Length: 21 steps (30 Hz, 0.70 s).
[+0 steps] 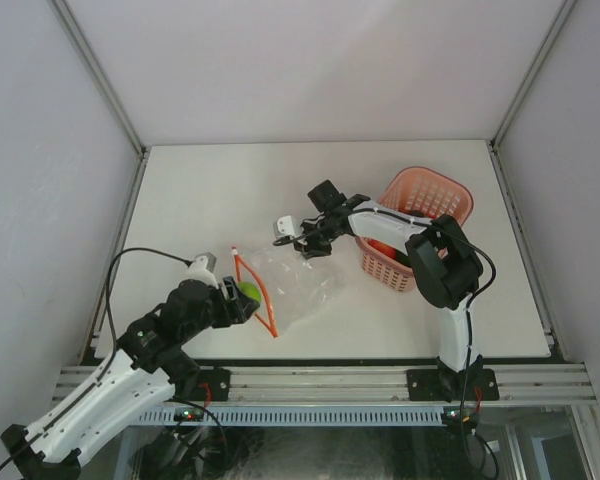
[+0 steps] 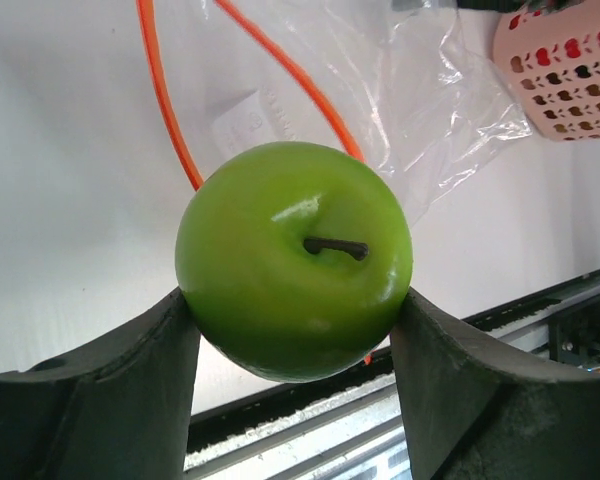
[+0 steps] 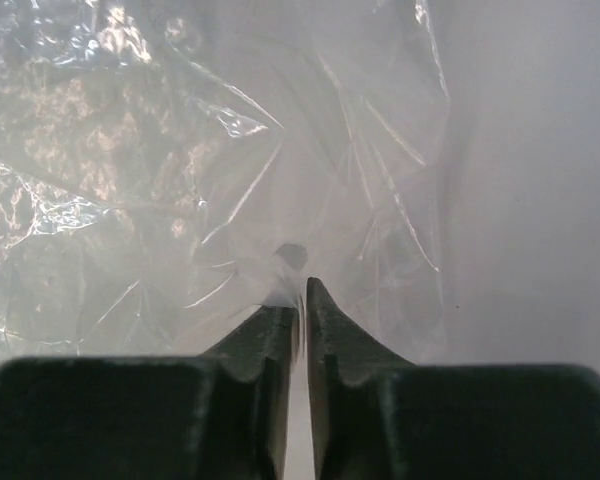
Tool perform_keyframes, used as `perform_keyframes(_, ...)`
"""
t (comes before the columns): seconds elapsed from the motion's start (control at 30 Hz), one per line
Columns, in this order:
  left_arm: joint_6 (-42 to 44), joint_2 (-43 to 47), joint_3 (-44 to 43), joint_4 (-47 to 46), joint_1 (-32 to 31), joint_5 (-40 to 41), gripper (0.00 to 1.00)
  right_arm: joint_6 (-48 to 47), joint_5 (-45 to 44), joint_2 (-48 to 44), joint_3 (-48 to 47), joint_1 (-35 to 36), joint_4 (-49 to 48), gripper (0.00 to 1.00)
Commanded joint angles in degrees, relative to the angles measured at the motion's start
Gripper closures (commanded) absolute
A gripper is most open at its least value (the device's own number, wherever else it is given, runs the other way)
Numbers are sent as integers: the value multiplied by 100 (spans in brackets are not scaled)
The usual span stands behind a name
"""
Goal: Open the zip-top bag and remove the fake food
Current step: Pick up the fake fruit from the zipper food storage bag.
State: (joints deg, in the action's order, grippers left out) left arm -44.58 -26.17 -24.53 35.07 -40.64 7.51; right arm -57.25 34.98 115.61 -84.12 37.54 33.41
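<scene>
The clear zip-top bag (image 1: 298,282) lies crumpled on the white table, and its orange-red zip strip (image 1: 263,297) gapes open toward the left. My left gripper (image 1: 242,297) is at that mouth, shut on one piece of fake food, a light green apple (image 2: 293,260). The apple sits wedged between both fingers (image 2: 130,390) with its stem toward the camera. My right gripper (image 1: 306,246) is at the bag's far edge. In the right wrist view it (image 3: 303,292) is shut on a thin fold of the bag's film (image 3: 180,170).
A pink basket (image 1: 438,195) stands tilted at the right, just behind my right arm, with red fake food (image 1: 382,250) showing through its holes. The table's near edge and metal rail (image 1: 320,380) run just below the bag. White walls close in three sides.
</scene>
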Motion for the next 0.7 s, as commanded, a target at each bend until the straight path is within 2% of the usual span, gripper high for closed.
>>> perform_keyframes(0.0,-218,374,-610,592,12,129,78,151,114,-233,-123,17,-155,84)
perform_keyframes(0.13,-218,474,-888,802,13,60,78,224,313,-430,-155,12,-91,50)
perform_keyframes(0.23,-194,465,-1080,885,17,-7,78,195,469,-680,-141,25,10,34)
perform_keyframes(0.5,-195,483,-1325,410,21,-436,79,14,1058,-1809,129,-13,38,17)
perform_keyframes(0.57,-261,452,-1299,98,25,-664,80,-220,1470,-2097,188,-75,207,14)
perform_keyframes(0.67,-471,349,-1163,-746,68,-1180,80,-866,2699,-2443,294,-215,673,10)
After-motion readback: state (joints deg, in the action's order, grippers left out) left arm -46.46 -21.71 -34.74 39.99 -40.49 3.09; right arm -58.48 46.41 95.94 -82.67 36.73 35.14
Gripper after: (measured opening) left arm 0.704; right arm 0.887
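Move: From the right gripper, closed on the bag's film, the green apple lies about 13 cm to its left, 9 cm back and some 6 cm higher. The bag's middle lies about 8 cm back and 3 cm to its left, and the basket about 22 cm to its right and 2 cm ahead. From the left gripper, which holds the apple, the basket is roughly 34 cm to the right and 12 cm ahead; the bag's middle is 10 cm right, 2 cm ahead and 8 cm below. Open the right gripper almost fully to let go of the bag's film, then raise it with growing speed about 15 cm off the bag, easing back slightly and tipping the left-pointing fingers some 20 degrees towards level. Meanwhile keep the left gripper's hold on the green apple and lift it straight up about 8 cm, away from the bag's orange-edged mouth, with a slight tilt. ##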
